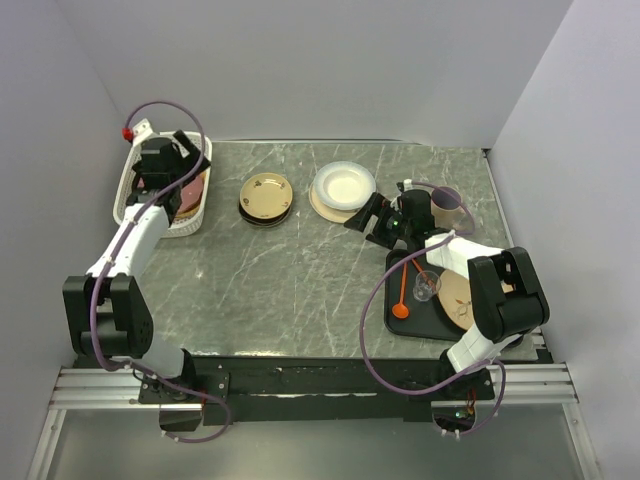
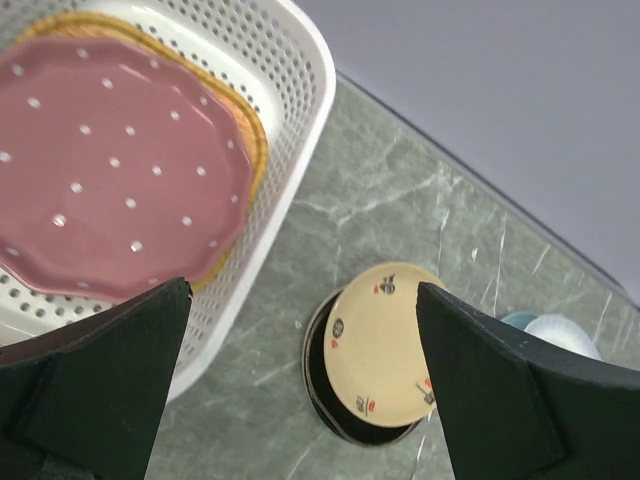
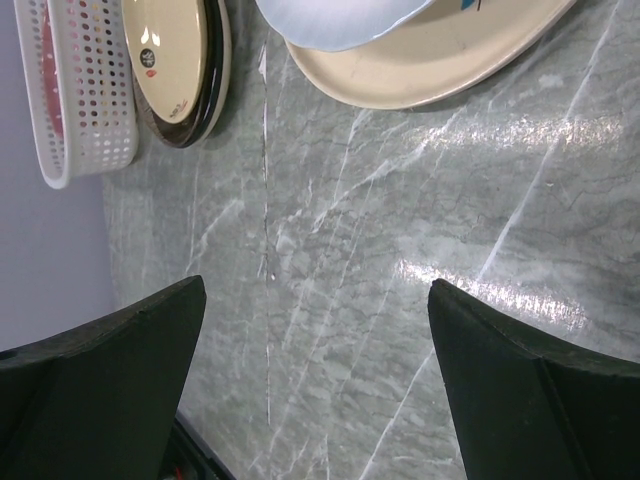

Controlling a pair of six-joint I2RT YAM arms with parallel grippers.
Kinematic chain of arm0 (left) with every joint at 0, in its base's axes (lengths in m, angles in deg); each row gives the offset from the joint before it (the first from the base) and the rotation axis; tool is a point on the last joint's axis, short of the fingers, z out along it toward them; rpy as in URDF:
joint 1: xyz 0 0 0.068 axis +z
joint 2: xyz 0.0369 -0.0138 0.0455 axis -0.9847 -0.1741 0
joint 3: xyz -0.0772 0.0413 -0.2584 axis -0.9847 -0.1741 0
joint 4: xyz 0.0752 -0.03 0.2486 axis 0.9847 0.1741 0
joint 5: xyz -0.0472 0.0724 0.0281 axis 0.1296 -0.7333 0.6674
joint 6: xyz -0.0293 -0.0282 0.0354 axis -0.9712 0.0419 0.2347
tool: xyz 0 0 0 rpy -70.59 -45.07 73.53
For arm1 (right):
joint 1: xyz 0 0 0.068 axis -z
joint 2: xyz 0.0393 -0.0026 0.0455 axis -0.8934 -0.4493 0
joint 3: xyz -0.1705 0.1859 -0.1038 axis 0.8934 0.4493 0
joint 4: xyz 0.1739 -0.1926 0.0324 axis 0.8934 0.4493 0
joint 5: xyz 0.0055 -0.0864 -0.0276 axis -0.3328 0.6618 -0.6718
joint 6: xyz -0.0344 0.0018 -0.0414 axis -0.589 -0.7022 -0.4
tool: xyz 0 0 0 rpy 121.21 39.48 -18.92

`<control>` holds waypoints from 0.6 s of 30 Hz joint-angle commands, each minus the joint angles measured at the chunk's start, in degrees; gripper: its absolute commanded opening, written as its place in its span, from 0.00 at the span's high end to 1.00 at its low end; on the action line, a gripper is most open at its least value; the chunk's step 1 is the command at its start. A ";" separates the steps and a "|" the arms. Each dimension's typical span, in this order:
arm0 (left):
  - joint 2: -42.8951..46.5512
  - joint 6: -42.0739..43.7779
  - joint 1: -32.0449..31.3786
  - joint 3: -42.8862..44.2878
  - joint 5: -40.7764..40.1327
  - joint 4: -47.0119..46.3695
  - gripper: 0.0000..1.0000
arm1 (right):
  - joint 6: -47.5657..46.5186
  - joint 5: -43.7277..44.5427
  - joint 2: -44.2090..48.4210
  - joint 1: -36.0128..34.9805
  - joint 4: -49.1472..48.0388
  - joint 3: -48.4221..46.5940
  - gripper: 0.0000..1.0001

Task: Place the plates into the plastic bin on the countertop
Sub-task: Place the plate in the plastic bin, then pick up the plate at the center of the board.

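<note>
The white plastic bin (image 1: 190,228) stands at the back left of the countertop (image 1: 300,280). In it a pink polka-dot plate (image 2: 110,170) lies on an orange-brown plate (image 2: 256,135). My left gripper (image 1: 175,182) hovers over the bin, open and empty. A small tan plate (image 1: 266,194) rests on a dark brown plate (image 2: 322,385) at mid-back. To their right a blue-and-cream plate (image 1: 343,184) sits on a cream plate (image 3: 430,70). My right gripper (image 1: 368,220) hangs open and empty just in front of that stack.
A black tray (image 1: 395,318) at the right front carries an orange spoon (image 1: 400,300), a clear glass (image 1: 427,287) and a tan dish (image 1: 458,300). A beige cup (image 1: 446,204) stands behind the right arm. Walls close the left, back and right.
</note>
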 commanded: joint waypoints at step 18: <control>-5.85 1.30 -17.47 -0.74 2.61 -3.04 0.01 | 3.09 7.08 -4.78 -0.16 -1.16 -7.96 0.06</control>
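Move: The small yellow plate on its dark stack lies about 20 cm to the left hand's right, level with it and some 20 cm below. The bin is 4 cm to that hand's left, level with it and 18 cm below. From the right hand, the white plate lies about 13 cm ahead, 4 cm left and 7 cm below; the yellow plate is 11 cm ahead, 24 cm left and 6 cm below. The open left hand swings some 13 cm right, sinking, towards the yellow plate; the right eases forward towards the white plate. ##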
